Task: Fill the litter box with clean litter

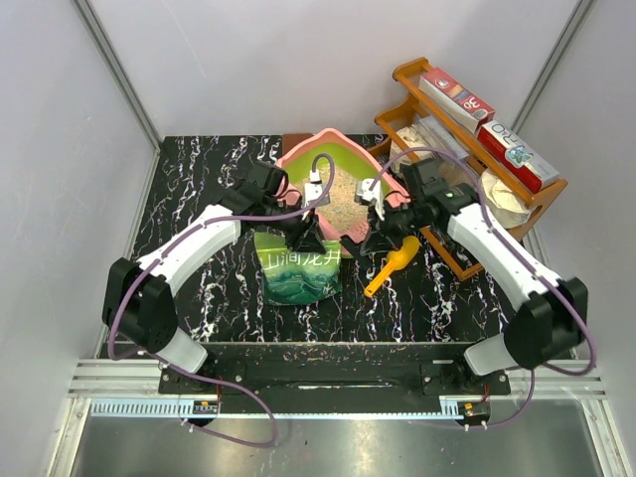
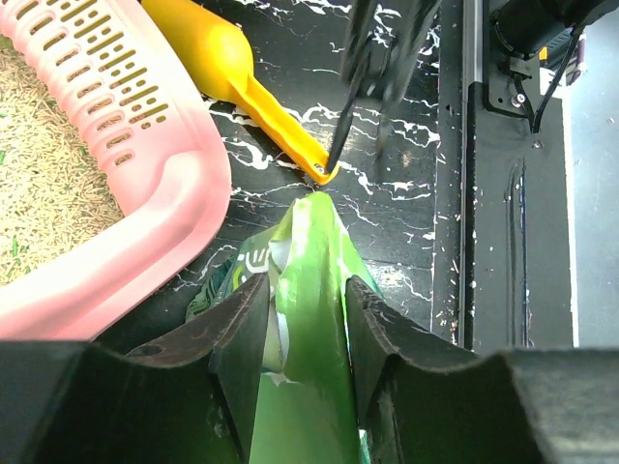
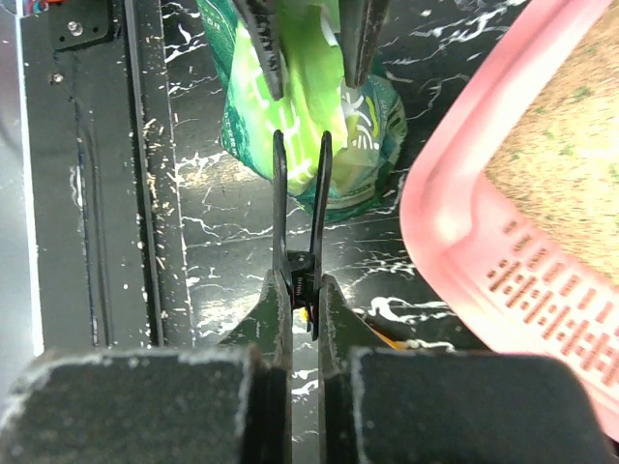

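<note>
The pink litter box (image 1: 329, 135) (image 2: 164, 193) (image 3: 455, 222) sits at the table's back middle, with beige clean litter (image 1: 343, 195) (image 2: 39, 184) (image 3: 561, 126) in it. In front stands a green bag (image 1: 298, 273) (image 2: 309, 251) (image 3: 300, 87). My left gripper (image 1: 303, 237) (image 2: 307, 285) straddles the bag's folded top, fingers partly apart and the fold filling the gap. Facing it, my right gripper (image 1: 383, 221) (image 3: 305, 285) is shut on a black spring clip (image 3: 300, 193) (image 2: 343, 126), whose prongs gape toward the bag. A yellow-orange scoop (image 1: 393, 263) (image 2: 222, 58) lies right of the bag.
A brown wooden rack (image 1: 459, 258) with red and white boxes (image 1: 517, 154) stands at the back right, close behind my right arm. A black rail (image 1: 318, 373) (image 2: 493, 242) (image 3: 87, 193) runs along the near edge. Grey walls close in the sides and back.
</note>
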You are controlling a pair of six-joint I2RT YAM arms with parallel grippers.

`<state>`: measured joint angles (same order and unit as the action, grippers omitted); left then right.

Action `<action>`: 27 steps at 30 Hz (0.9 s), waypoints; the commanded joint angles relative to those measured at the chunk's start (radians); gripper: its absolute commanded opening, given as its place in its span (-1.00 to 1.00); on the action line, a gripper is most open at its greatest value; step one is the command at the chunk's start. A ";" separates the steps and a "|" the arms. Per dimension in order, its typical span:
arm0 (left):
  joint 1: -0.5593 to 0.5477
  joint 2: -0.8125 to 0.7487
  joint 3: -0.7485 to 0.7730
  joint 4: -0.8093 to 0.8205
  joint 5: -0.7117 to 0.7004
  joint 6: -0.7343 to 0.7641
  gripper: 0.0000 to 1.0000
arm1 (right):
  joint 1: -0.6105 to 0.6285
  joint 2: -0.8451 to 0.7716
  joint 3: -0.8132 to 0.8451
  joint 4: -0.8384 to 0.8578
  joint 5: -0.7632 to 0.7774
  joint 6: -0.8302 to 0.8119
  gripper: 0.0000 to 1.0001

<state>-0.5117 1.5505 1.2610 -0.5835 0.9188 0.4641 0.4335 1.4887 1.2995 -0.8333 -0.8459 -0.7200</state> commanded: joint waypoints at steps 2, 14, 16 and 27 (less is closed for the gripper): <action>0.006 -0.033 -0.008 0.017 0.011 0.021 -0.24 | -0.006 -0.140 0.033 -0.076 0.062 -0.157 -1.00; 0.004 -0.026 -0.026 0.053 0.040 0.001 -0.89 | 0.031 0.011 0.188 -0.199 0.252 -0.311 -1.00; 0.004 -0.030 -0.037 0.057 0.040 -0.002 -0.90 | 0.039 0.037 0.205 -0.201 0.258 -0.315 -1.00; 0.004 -0.041 -0.058 0.067 0.046 -0.013 -0.91 | 0.079 0.122 0.296 -0.277 0.272 -0.397 -1.00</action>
<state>-0.5083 1.5387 1.2186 -0.5327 0.9466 0.4446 0.5022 1.5845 1.5291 -1.0500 -0.5705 -1.0618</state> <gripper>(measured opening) 0.088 0.063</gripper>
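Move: The litter bag's folded mouth stands right in the left hand's partly open fingers, only about 2 cm farther right. From the right hand, which already squeezes a black clip with its jaws spread towards the bag, that mouth lies some 8 cm left, level front to back and about 3 cm lower. The litter box is roughly 15 cm ahead, 4 cm left and 13 cm down from the right hand; the yellow scoop lies about 6 cm right, 1 cm back and 16 cm below. The left hand stays put over the bag and closes its fingers from nearly half open to almost shut, pinching the folded green mouth between them. Meanwhile the right hand, still squeezing the black clip open, lifts about 3.5 cm and backs 3 cm right away from the bag mouth, then sinks nearly as far while swinging some 3 cm forward and slightly left again, its fingers tipping 15 degrees steeper down and turning a little counter-clockwise. ##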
